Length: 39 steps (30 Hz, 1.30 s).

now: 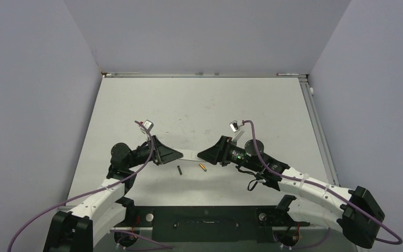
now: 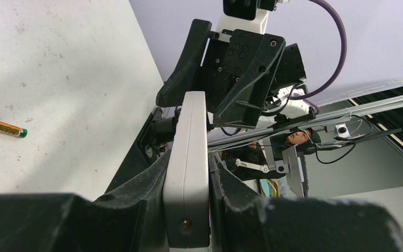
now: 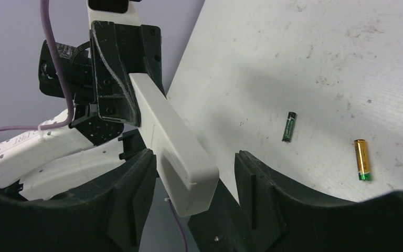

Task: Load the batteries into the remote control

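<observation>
The white remote control (image 1: 190,154) hangs above the table between the two arms. My left gripper (image 2: 188,181) is shut on one end of it, both black fingers pressed on its sides. My right gripper (image 3: 194,160) stands open around the other end of the remote control (image 3: 174,137), with a clear gap to the right-hand finger (image 3: 262,184). Two batteries lie on the table just nearer the bases: a blackish one (image 1: 180,170) and a copper-gold one (image 1: 202,167). The right wrist view shows both, the dark one (image 3: 289,127) and the gold one (image 3: 362,160).
The white table (image 1: 199,105) is walled by grey panels at the left, right and back. A metal rail (image 1: 315,115) runs along its right edge. Purple cables (image 1: 47,212) trail from both arms. The black base bar (image 1: 204,218) lies at the near edge.
</observation>
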Available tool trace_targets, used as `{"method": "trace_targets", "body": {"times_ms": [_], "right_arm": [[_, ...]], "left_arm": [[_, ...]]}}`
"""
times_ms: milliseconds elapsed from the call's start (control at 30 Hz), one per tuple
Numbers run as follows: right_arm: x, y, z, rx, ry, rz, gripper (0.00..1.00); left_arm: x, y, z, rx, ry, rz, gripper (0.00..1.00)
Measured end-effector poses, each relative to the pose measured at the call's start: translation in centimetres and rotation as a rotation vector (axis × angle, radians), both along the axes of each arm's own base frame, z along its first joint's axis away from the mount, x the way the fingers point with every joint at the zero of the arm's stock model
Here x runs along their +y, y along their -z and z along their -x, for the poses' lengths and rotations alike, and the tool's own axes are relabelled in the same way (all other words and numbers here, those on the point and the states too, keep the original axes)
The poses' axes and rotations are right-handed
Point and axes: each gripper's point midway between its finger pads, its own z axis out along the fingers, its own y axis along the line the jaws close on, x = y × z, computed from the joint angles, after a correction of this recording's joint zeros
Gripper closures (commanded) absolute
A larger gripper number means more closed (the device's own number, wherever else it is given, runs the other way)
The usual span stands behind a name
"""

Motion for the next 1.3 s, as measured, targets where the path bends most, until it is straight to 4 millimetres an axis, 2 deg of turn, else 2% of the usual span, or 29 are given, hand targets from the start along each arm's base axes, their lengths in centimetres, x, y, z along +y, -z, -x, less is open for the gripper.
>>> {"method": "trace_targets", "body": {"times_ms": [233,400,667,833,1300], "right_arm": [[0.5,-1.1,0.4,-0.007,-0.026,-0.062,0.54],[0.6,-0.8,0.9,0.008,-0.047,-0.091,0.61],[0.6,-1.1,1.4,0.018,-0.063,-0.126,0.82],[0.4,-1.5,1.6,0.011,-0.064,-0.144,0.91],[-0.1,-2.2,2.3,0.005,-0.074,-0.165,0.91]], "left_arm": [[0.0,-0.6,0.2,-0.015,0.012,0.015,1.00],[0.0,-0.7,0.3,-0.014,0.014,0.021,1.00],[0.0,-0.7,0.4,-0.010,0.020,0.034,1.00],[0.0,-0.9,0.6,-0.010,0.032,0.044,1.00],[-0.2,-1.3,1.1,-0.020,0.058,0.057,1.00]]}}
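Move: The remote control is still held crosswise in my left hand, its middle about 4 cm to that hand's right and level with it. From my right hand its middle is roughly 4 cm to the left, with the free end already between my open fingers. Some 19 cm below my right hand lie the orange battery, about 6 cm ahead, and the green battery, about 5 cm ahead and 10 cm to the left. I close my right fingers from a bit over half open until they pinch the remote's free end. Meanwhile I draw that hand back and up, a little over 2 cm each way in all, tipping its fingers up by about 10 degrees. My left hand keeps its grip on the other end and eases up and back about 1 cm. ##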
